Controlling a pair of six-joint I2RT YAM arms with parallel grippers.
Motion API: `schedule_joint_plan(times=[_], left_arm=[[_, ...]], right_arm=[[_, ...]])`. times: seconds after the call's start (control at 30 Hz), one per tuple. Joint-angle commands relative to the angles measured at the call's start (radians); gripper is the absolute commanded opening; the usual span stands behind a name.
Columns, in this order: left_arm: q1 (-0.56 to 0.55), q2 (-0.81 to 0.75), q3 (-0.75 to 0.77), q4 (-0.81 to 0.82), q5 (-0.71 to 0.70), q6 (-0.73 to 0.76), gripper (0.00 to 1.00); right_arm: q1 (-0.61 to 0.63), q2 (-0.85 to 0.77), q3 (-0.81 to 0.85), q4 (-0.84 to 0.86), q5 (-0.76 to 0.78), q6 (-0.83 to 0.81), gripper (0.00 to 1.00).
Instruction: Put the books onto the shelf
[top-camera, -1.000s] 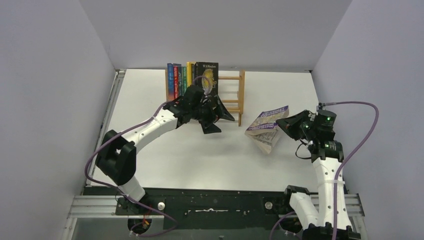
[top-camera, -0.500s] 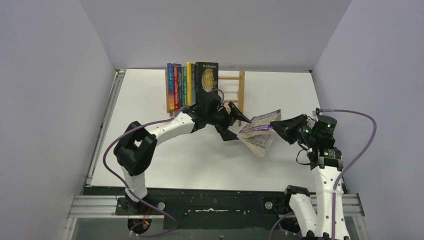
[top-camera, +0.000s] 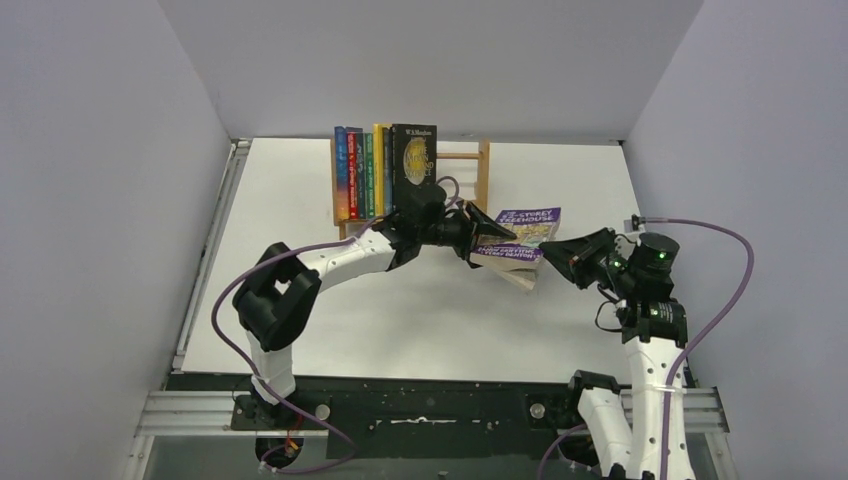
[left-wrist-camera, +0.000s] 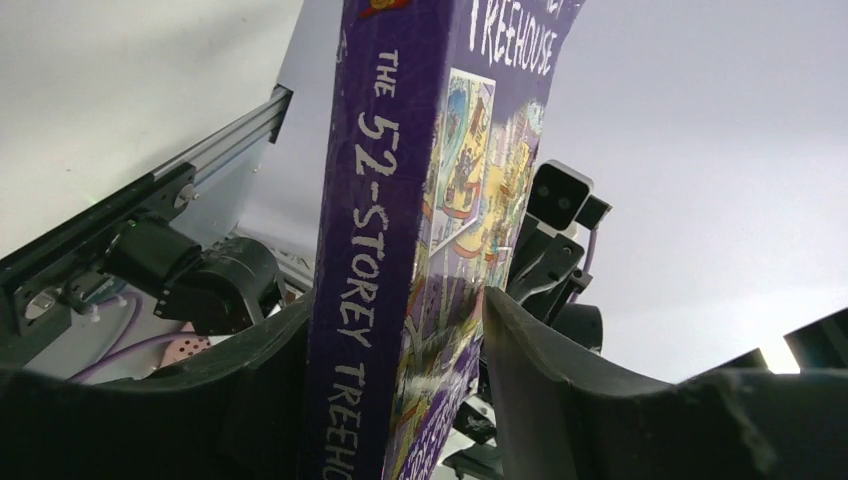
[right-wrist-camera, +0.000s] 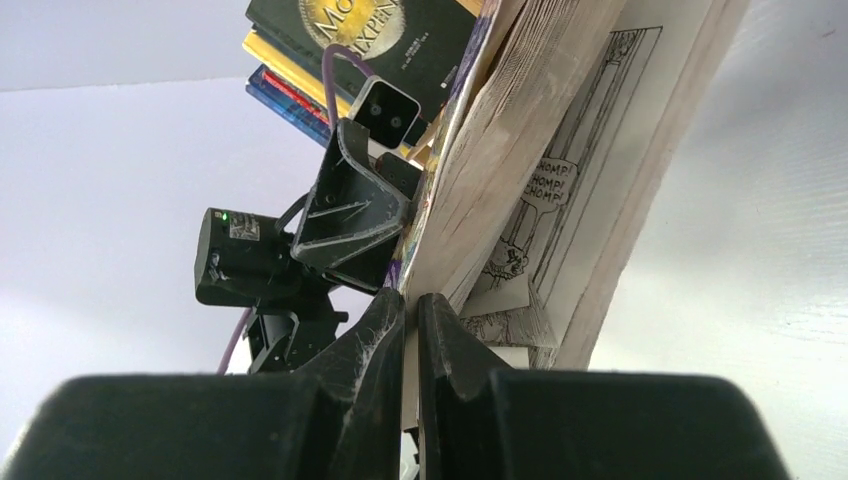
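Observation:
The purple cartoon book (top-camera: 522, 233) hangs in the air between both arms, in front of the shelf's (top-camera: 483, 185) right end. My left gripper (top-camera: 478, 240) grips its spine end; in the left wrist view the purple book (left-wrist-camera: 400, 180) stands between the left gripper's (left-wrist-camera: 395, 305) two fingers, both against it. My right gripper (top-camera: 546, 255) holds the other side. There the right gripper (right-wrist-camera: 412, 300) is shut on a thin sheaf of the book's pages (right-wrist-camera: 540, 150), which fan open. Several books (top-camera: 365, 170) stand on the shelf's left half, a black one (top-camera: 413, 160) outermost.
The shelf stands at the back of the white table (top-camera: 400, 310), close to the rear wall. Its right part (top-camera: 462, 180) holds no books. Grey walls close in left and right. A metal rail (top-camera: 215, 230) runs along the table's left edge.
My left arm swung right from the shelf to the purple book and its jaws closed around the spine. The right arm brought the book left and slightly toward the front.

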Motion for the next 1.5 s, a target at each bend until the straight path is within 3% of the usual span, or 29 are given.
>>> schedule_joint_plan(times=[0.0,0.17,0.2,0.3,0.37,0.6,0.73,0.9,1.1,1.33,1.47], left_arm=[[-0.002,-0.035,0.014,0.168,0.036,-0.058,0.36],[0.022,-0.055,0.016,0.154,0.026,0.005,0.00],[0.029,-0.062,0.024,0.139,0.025,0.026,0.00],[0.053,-0.087,0.050,0.093,0.018,0.104,0.00],[0.071,-0.114,0.072,0.043,0.010,0.166,0.00],[0.113,-0.169,0.101,0.040,0.005,0.217,0.00],[0.125,-0.186,0.121,0.045,0.002,0.224,0.00],[0.122,-0.187,0.153,0.043,0.010,0.225,0.00],[0.129,-0.193,0.164,0.027,0.007,0.231,0.00],[0.156,-0.218,0.164,-0.001,-0.014,0.266,0.00],[0.157,-0.222,0.164,-0.011,-0.009,0.274,0.00]], right_arm=[[0.003,-0.003,0.027,0.060,-0.083,-0.029,0.00],[0.002,0.022,0.059,0.008,-0.055,-0.106,0.00],[0.001,0.040,0.082,-0.040,-0.041,-0.144,0.07],[0.002,0.095,0.159,-0.177,0.023,-0.265,0.43],[0.002,0.112,0.208,-0.223,0.074,-0.310,0.58],[0.003,0.136,0.211,-0.160,0.097,-0.266,0.80],[0.009,0.135,0.145,-0.053,0.088,-0.146,0.92],[0.091,0.133,0.072,0.314,0.125,0.092,1.00],[0.204,0.190,0.072,0.466,0.193,0.150,1.00],[0.202,0.116,0.138,0.320,0.346,0.052,1.00],[0.205,0.142,0.169,0.337,0.339,0.041,1.00]])
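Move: Level about 18 cm ahead of the left hand, 9 cm to its left and a little lower is the shelf's empty slot, where the 52-Storey Treehouse book in its fingers is to go. The black book stands roughly 9 cm to the left of that slot, and the shelf's right post about 6 cm to its right. The right hand still pinches the book's loose edge; the book's middle lies some 6 cm to its left, 2 cm ahead and slightly below. Opening wide, the right fingers let go of the book's edge and draw off a little to the right, then travel forward about 6 cm and rise some 5 cm. The left hand keeps its grip at the spine and, once the other has released, carries the book forward and left towards the slot and then up about 8 cm, rolling some 20 degrees so that its forward side lifts. ##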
